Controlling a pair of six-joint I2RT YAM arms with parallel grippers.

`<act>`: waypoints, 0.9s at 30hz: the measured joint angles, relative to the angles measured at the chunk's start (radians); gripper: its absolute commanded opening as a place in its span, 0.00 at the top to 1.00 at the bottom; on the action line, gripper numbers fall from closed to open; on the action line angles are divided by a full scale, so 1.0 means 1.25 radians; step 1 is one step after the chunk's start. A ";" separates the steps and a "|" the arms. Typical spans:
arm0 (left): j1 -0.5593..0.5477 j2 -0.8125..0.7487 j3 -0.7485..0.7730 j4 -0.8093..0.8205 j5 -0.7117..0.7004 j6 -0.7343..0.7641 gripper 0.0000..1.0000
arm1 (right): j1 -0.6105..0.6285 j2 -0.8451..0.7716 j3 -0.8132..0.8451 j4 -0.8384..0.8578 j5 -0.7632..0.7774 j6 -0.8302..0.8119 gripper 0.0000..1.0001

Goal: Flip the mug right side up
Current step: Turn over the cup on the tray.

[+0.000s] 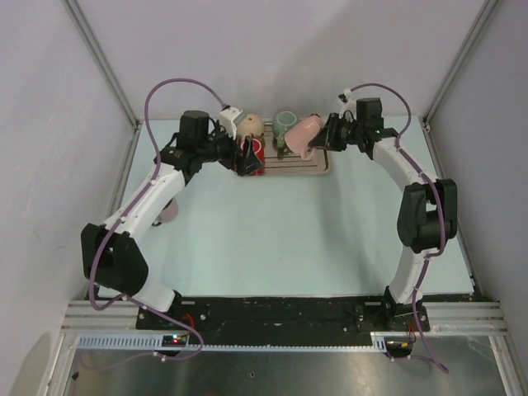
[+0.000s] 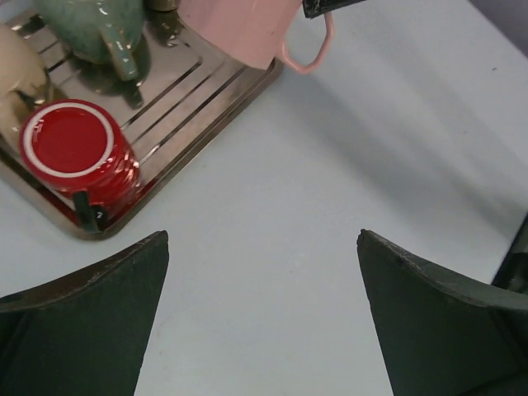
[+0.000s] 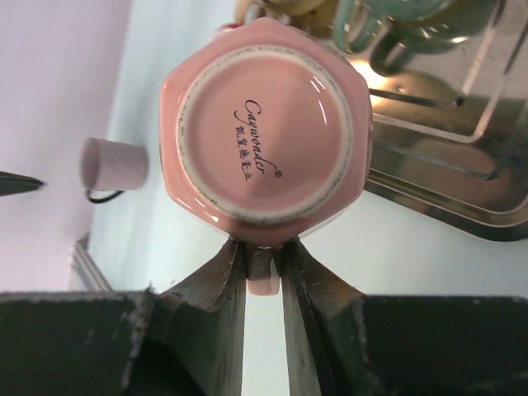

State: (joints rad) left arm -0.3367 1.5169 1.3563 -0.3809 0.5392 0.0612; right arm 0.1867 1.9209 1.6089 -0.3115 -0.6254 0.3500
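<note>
The pink mug [image 1: 304, 132] hangs tilted over the right part of the metal tray [image 1: 320, 168], held by its handle. My right gripper [image 3: 264, 262] is shut on that handle [image 3: 264, 283]. In the right wrist view the mug's printed base [image 3: 264, 132] faces the camera. From the left wrist the pink mug [image 2: 239, 29] shows at the top edge, with its handle loop [image 2: 312, 56] out past the tray's rim. My left gripper [image 2: 264, 247] is open over bare table, just in front of the red mug [image 2: 74, 148]. Nothing sits between its fingers.
On the tray [image 2: 194, 103] the red mug [image 1: 252, 153] stands with a flat, white-ringed face up, alongside a green mug [image 1: 285, 125] and a beige mug [image 1: 251, 125]. A small pale cup [image 3: 114, 163] stands on the table by the left arm. Walls enclose the table on three sides.
</note>
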 measured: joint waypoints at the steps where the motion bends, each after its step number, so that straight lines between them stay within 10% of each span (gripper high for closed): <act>1: -0.001 0.003 0.002 0.009 0.013 -0.016 0.00 | -0.004 -0.013 -0.012 0.018 -0.014 0.019 1.00; 27: -0.036 -0.005 -0.262 0.562 0.203 -0.607 0.00 | -0.006 -0.159 -0.236 0.415 -0.210 0.337 1.00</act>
State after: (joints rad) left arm -0.3820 1.5105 1.0290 0.3218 0.7925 -0.6975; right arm 0.1791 1.7226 1.3136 0.2070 -0.8883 0.7708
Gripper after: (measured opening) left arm 0.996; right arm 0.237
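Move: The right fingers already hold the pink mug by its handle above the tray, the body about 4 cm ahead of them and 2 cm left. The open left gripper waits some 15 cm left of the right hand, 3 cm nearer the base and 4 cm higher. From the left hand the pink mug is about 7 cm ahead, 13 cm right and 4 cm lower; the red mug is 5 cm ahead, 1 cm left and the green mug 12 cm ahead, 8 cm right, both roughly 17 cm below. Still pinching the pink mug's handle, the right hand raises it about 8 cm while drawing back 5 cm and slightly left, its fingers tipping up some 20 degrees towards level. The wide-open left hand comes to meet it, going right about 6 cm and back 4 cm as the wrist turns its fingers flatter and more squarely to the right; it doesn't reach the mug. ##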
